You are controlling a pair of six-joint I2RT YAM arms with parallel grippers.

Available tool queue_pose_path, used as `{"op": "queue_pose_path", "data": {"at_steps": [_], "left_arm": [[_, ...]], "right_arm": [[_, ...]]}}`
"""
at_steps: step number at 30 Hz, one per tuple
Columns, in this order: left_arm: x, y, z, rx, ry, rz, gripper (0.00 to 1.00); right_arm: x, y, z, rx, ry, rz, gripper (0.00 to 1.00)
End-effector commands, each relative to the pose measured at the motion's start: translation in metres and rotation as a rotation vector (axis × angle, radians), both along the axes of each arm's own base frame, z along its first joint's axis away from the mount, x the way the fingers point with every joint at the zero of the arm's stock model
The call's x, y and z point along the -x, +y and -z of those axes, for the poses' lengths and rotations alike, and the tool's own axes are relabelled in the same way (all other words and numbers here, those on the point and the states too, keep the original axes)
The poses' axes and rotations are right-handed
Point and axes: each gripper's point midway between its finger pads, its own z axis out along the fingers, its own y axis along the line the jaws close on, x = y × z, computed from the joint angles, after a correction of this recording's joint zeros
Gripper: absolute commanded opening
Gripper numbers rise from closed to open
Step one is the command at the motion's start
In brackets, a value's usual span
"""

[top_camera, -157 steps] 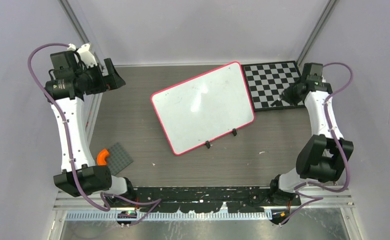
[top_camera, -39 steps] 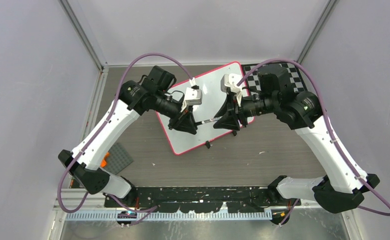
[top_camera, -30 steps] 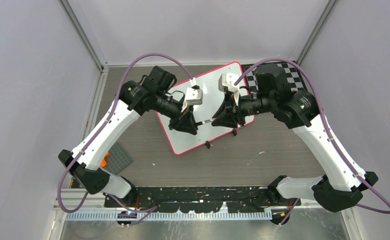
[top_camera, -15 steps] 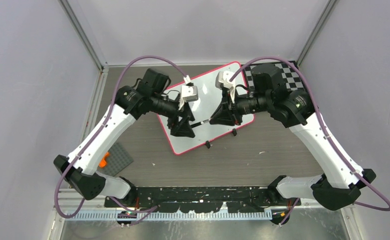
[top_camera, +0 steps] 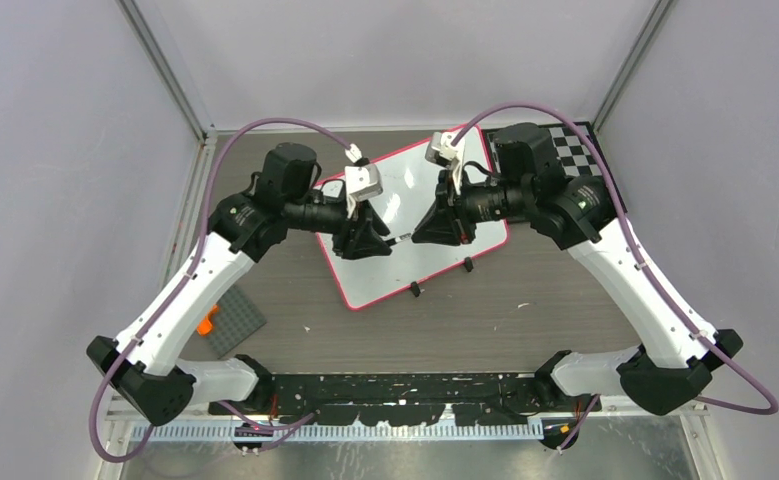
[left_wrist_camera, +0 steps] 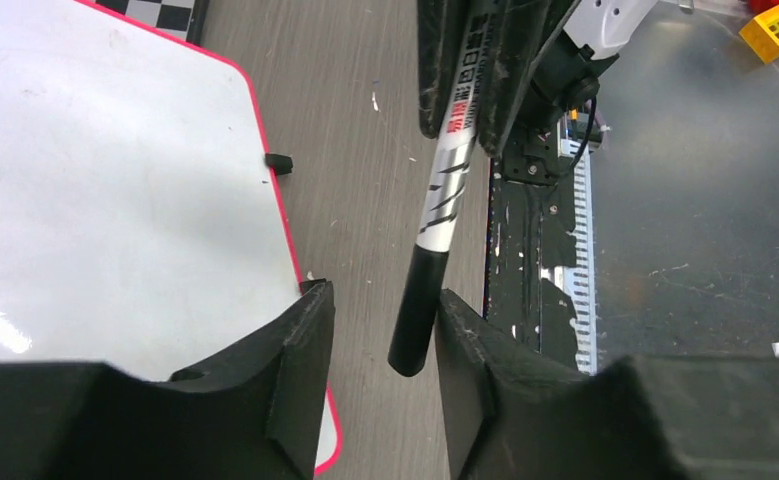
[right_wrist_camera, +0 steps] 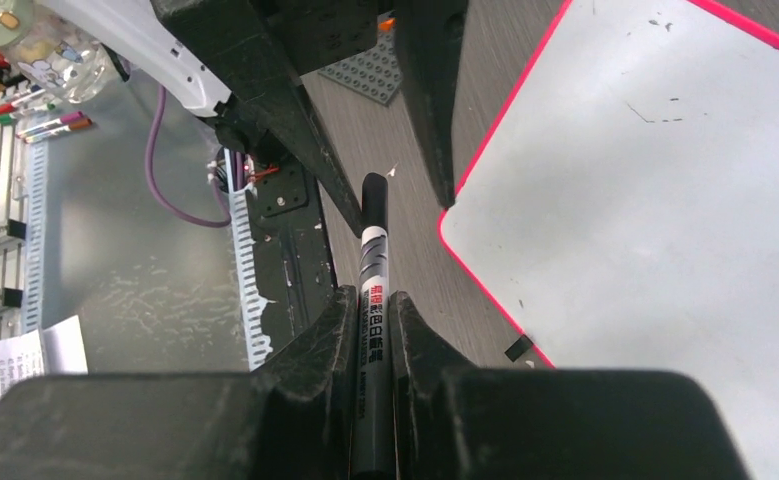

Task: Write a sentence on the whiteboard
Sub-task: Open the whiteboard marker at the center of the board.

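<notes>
The whiteboard point(top_camera: 395, 270), white with a red-pink rim, lies tilted on the table; no sentence shows on it, only faint specks. My right gripper point(top_camera: 420, 235) hangs over the board and is shut on the barrel of a black-and-white marker point(right_wrist_camera: 373, 270). The marker point(top_camera: 401, 238) points left toward my left gripper point(top_camera: 383, 243). In the left wrist view the marker's black end point(left_wrist_camera: 415, 320) sits between the jaws of the left gripper point(left_wrist_camera: 383, 310), close against the right finger point(left_wrist_camera: 465, 350), with a gap to the left one. The left jaws stand open.
A black-and-white checkerboard mat point(top_camera: 580, 150) lies behind the board at the back right. A grey studded plate point(top_camera: 235, 318) and an orange piece point(top_camera: 204, 322) sit at the front left. Small black clip feet point(top_camera: 417, 290) stick out at the board's near rim.
The left jaws, shut on the marker's end a second ago, have come apart. Both grippers and the marker have drifted toward the back left; the right grip has stayed on the barrel.
</notes>
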Motion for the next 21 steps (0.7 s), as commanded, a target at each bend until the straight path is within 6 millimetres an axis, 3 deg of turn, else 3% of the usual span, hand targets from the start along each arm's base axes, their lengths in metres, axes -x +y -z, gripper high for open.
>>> {"op": "queue_pose_path", "data": {"at_steps": [1, 8, 16, 18, 21], "left_arm": [[-0.005, -0.008, -0.015, 0.051, -0.035, 0.003, 0.36], [0.002, 0.011, 0.006, -0.008, -0.006, 0.015, 0.0], [0.002, 0.053, 0.032, -0.071, 0.015, -0.025, 0.0], [-0.001, 0.063, 0.033, -0.074, 0.024, -0.045, 0.0], [-0.007, 0.071, 0.021, -0.04, 0.049, -0.101, 0.0]], "right_arm": [[0.0, 0.006, -0.014, -0.048, -0.008, -0.002, 0.0], [-0.012, -0.001, -0.009, -0.043, 0.057, 0.085, 0.0], [-0.025, -0.024, -0.019, -0.08, 0.123, 0.147, 0.0], [-0.026, -0.029, -0.02, -0.074, 0.134, 0.162, 0.0], [-0.045, -0.039, -0.019, -0.086, 0.222, 0.299, 0.0]]}}
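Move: Between the left hand's open fingers sits the black cap of the whiteboard marker, about 2 cm to the right of that hand's point, 1 cm back and 1 cm lower. The right hand already grips the barrel, and from it the cap lies about 7 cm left, 1 cm ahead and 3 cm down. From the left hand, the right fingertips are some 7 cm right, 1 cm back and 1 cm up; the whiteboard's centre is roughly 16 cm ahead, 6 cm right and 32 cm below. Closing its fingers on the cap almost in place, the left hand pinches it and then pulls away to the left, about 6 cm, sinking some 4 cm as it goes. The right hand keeps its grip on the barrel, eases forward about 4 cm in all, draws right some 3 cm late on as the two part, and turns about 10 degrees clockwise. ##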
